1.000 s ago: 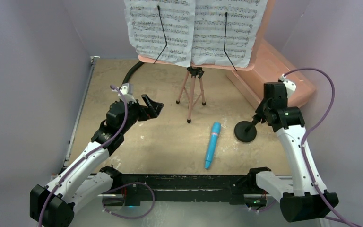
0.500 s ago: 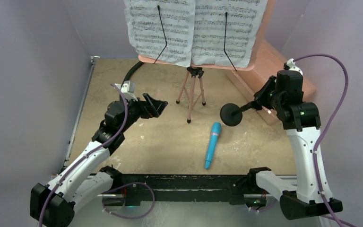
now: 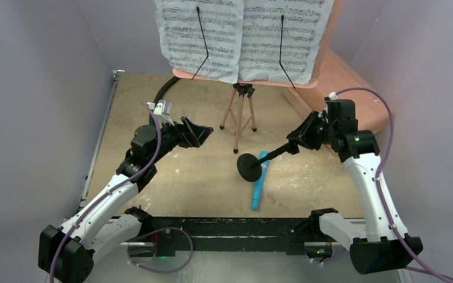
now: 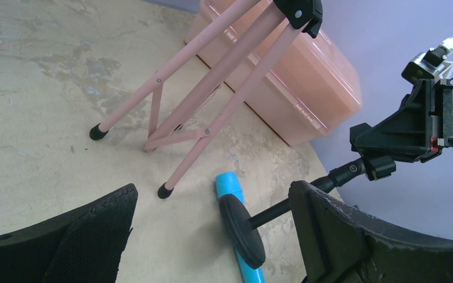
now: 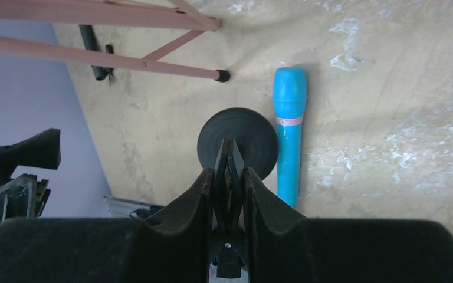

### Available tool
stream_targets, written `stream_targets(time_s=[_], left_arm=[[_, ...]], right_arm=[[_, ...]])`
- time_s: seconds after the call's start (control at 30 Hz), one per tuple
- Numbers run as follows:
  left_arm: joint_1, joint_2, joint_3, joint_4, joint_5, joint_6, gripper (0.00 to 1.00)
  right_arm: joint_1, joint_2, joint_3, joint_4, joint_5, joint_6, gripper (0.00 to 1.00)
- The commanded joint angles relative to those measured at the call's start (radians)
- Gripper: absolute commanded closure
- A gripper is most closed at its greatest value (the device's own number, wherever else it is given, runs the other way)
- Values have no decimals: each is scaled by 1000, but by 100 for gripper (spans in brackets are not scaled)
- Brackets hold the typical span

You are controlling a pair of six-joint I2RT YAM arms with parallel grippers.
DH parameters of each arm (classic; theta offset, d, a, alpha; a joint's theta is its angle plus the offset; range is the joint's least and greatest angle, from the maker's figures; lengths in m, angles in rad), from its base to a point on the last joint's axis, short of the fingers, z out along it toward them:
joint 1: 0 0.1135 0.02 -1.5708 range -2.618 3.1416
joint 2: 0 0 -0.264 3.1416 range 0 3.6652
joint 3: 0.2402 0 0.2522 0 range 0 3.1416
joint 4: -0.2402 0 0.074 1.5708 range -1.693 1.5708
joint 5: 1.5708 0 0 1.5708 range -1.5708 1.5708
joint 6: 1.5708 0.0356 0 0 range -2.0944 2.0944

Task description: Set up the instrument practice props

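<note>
The pink music stand [image 3: 184, 73] stands at the back on tripod legs [image 3: 238, 118], with two white sheet-music pages [image 3: 197, 35] [image 3: 283, 35] on it. A blue toy microphone [image 3: 256, 191] lies on the table in front. My right gripper [image 3: 298, 141] is shut on the clip end of the black mic stand, which is tilted in the air. Its round base [image 3: 248, 167] hangs just left of the microphone. In the right wrist view the fingers [image 5: 200, 188] pinch the clip, with the base [image 5: 248, 138] beside the microphone [image 5: 289, 135]. My left gripper [image 3: 197, 132] is open and holds nothing, left of the tripod.
A large translucent pink box [image 3: 342, 82] lies at the back right, behind my right arm. A curved black hose [image 3: 162, 91] runs along the back left. Purple walls close in both sides. In the left wrist view the tripod legs [image 4: 212, 106] stand just ahead.
My right arm has lifted the mic stand off the table at the right and swung it left, so its base now hangs just left of the blue microphone. The left gripper has edged slightly right.
</note>
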Motion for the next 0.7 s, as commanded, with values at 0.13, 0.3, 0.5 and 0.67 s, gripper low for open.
stream_targets(time_s=[0.13, 0.3, 0.5, 0.67], left_arm=[[-10, 4, 2, 63, 25, -10, 2], [-14, 17, 10, 75, 42, -13, 2], [-19, 24, 14, 84, 49, -12, 1], [-21, 24, 21, 86, 52, -14, 2]], right_arm=[[45, -5, -31, 160, -125, 81, 100], [87, -1, -60, 198, -112, 100, 100], [152, 31, -65, 231, -98, 122, 96], [171, 42, -70, 251, -110, 124, 81]])
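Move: The right hand holds the mic stand by its top end; the open left gripper waits about 30 cm to its left, level fore and aft and in height. The stand's round base hangs about 16 cm left, 4 cm back and 16 cm below the right hand. The blue microphone lies 11 cm left, 7 cm back, 25 cm below. From the left hand, the base is about 15 cm right, 4 cm back, 16 cm below. Still gripping the mic stand, the right hand carries it about 6 cm left, base leading, towards the open left gripper. ##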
